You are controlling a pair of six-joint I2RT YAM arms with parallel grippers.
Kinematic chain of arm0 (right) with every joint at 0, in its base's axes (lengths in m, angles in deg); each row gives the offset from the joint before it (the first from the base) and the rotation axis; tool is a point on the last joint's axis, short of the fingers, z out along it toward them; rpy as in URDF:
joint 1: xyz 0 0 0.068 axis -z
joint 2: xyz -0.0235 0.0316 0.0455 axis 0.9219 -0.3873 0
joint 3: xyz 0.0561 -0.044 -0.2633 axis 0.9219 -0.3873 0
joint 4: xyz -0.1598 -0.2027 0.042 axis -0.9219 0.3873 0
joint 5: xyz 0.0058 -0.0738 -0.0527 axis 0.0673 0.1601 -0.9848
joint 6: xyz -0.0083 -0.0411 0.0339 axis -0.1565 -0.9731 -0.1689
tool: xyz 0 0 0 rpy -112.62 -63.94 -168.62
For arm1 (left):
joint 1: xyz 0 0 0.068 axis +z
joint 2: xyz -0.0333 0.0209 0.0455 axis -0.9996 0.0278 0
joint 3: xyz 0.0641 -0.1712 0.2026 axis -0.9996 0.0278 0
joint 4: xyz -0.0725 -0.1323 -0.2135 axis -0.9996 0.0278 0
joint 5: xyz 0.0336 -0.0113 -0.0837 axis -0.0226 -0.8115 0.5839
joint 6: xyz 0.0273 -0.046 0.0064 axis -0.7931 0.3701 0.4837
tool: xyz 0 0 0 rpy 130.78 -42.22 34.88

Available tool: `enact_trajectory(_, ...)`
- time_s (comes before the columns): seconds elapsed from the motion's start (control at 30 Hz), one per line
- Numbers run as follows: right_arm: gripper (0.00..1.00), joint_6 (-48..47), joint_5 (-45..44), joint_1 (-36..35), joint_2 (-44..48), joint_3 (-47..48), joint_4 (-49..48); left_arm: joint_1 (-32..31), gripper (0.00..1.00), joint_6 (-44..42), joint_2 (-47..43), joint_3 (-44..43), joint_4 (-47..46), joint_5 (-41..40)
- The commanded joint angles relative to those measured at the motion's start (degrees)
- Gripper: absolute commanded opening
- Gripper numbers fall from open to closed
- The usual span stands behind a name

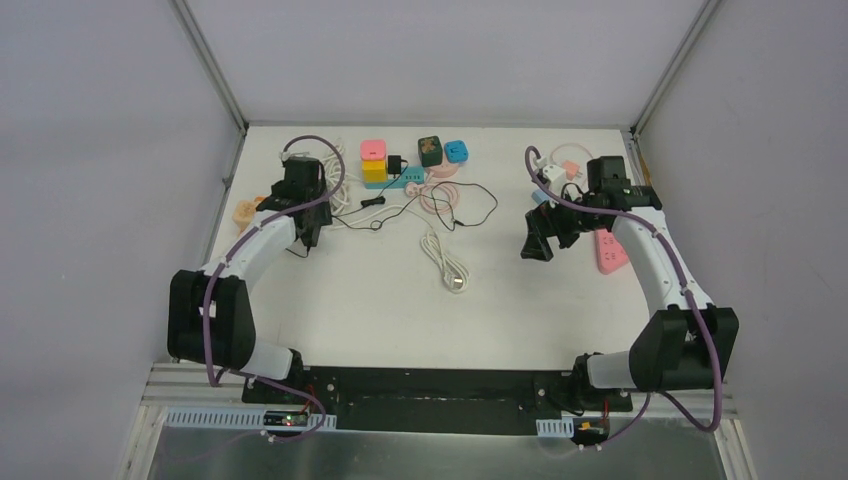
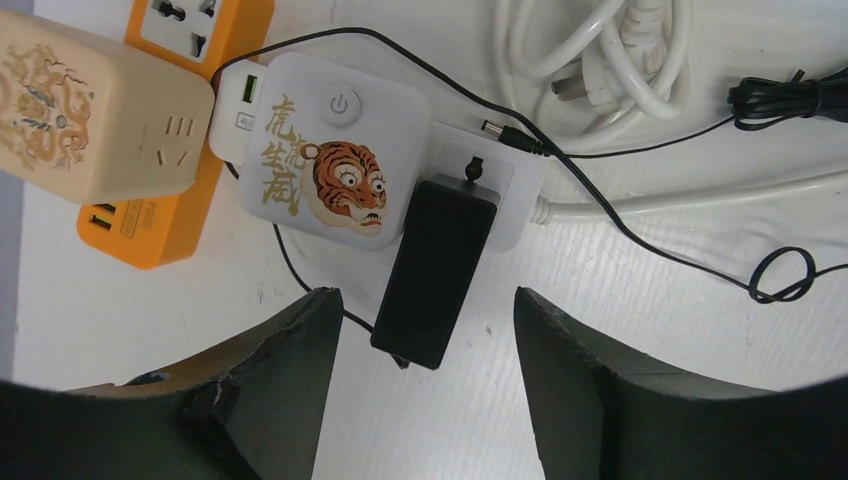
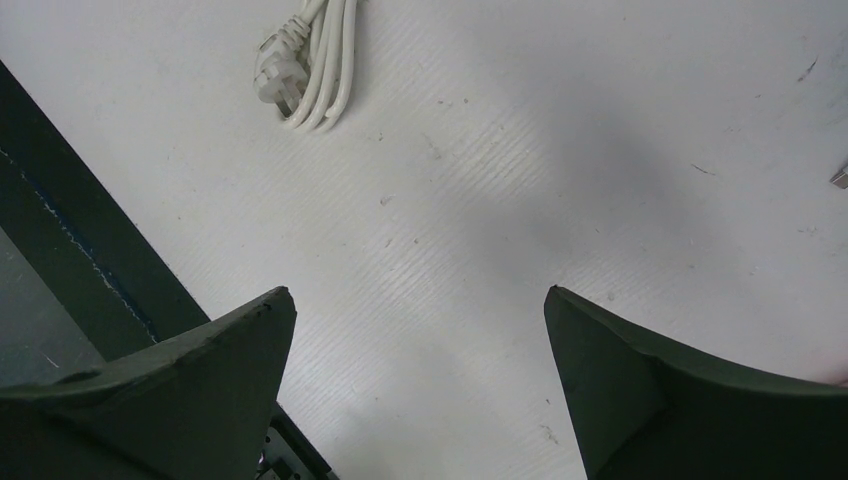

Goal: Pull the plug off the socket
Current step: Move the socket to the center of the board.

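Note:
A black block-shaped plug (image 2: 437, 270) sits in a white power strip, beside a white cube socket (image 2: 330, 150) that has a tiger picture and a power button. A thin black wire runs from the plug's near end. My left gripper (image 2: 428, 292) is open, with its fingers (image 2: 300, 340) on either side of the plug's near end and a gap on each side. In the top view the left gripper (image 1: 303, 215) covers both plug and socket at the table's back left. My right gripper (image 3: 418, 300) is open over bare table, right of centre (image 1: 537, 245).
An orange power strip (image 2: 165, 215) and a cream cube socket (image 2: 90, 110) lie just left of the tiger socket. A coiled white cable (image 2: 590, 60) lies behind it. Coloured cube sockets (image 1: 374, 160), a white cable bundle (image 1: 445, 262) and a pink strip (image 1: 610, 250) also lie on the table.

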Motion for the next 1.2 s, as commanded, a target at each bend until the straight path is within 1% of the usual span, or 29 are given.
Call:
enact_trajectory(0.0,1.0,-0.61,-0.78,-0.19,-0.85,0.61,-0.76,1.65,0.64,-1.53,2.2,0.27,-3.45,3.98)
enact_trajectory(0.17,1.0,-0.79,-1.14,-0.25,-1.15,0.66,-0.79,2.51,0.63,-1.03,4.94,-0.21,-3.33,4.99)
enact_trajectory(0.23,1.0,-0.86,-1.13,-0.25,-1.42,0.6,-0.76,3.03,0.49,-0.24,5.67,-0.34,-3.35,6.27)
enact_trajectory(0.27,1.0,-0.92,-1.24,-0.21,-1.57,0.65,-0.71,3.41,0.45,0.08,6.17,-0.49,-3.3,6.91)
enact_trajectory(0.43,1.0,-1.23,-1.69,-0.23,-1.85,0.66,-0.61,4.26,0.44,1.02,8.75,-1.09,-2.87,9.8)
enact_trajectory(0.47,1.0,-1.23,-1.65,-0.25,-1.75,0.66,-0.6,4.27,0.41,1.13,9.11,-1.13,-2.67,10.33)
enact_trajectory(0.53,1.0,-1.19,-1.68,-0.2,-1.75,0.65,-0.61,4.27,0.28,1.4,9.38,-1.05,-2.34,11.36)
enact_trajectory(0.7,1.0,-1.23,-1.55,-0.24,-1.55,0.64,-0.53,4.27,0.17,3.78,7.41,1.01,-2.02,16.58)
enact_trajectory(0.93,1.0,-1.23,-1.37,-0.24,-1.15,0.67,-0.53,3.78,0.11,9.74,1.88,6.75,-2.03,28.82)
enact_trajectory(1.07,1.0,-1.23,-1.23,-0.23,-1.06,0.67,-0.53,1.27,0.11,11.68,-3.07,9.73,-1.5,31.83)
enact_trajectory(1.17,1.0,-1.23,-1.22,-0.24,-0.94,0.66,-0.52,-1.59,0.11,12.94,-4.84,10.44,-0.78,33.49)
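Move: The black adapter, plugged upright into the white socket, is between the left hand's open fingers, about 1 cm ahead and 6 cm below. The tiger charger on the same socket is some 4 cm ahead and 6 cm to the left; the beige cube is about 4 cm ahead and 14 cm left; the white cable coil is 12 cm ahead and 5 cm right. From the empty right hand the adapter lies roughly 52 cm left and 8 cm ahead. Straight down about 4.5 cm over the black adapter, the left hand closes its fingers and pinches the adapter's sides. Keeping that grip, it then draws right and back some 7 cm, speeding up, away from the beige cube. Its left side dips about 20 degrees, with a slight clockwise turn. ##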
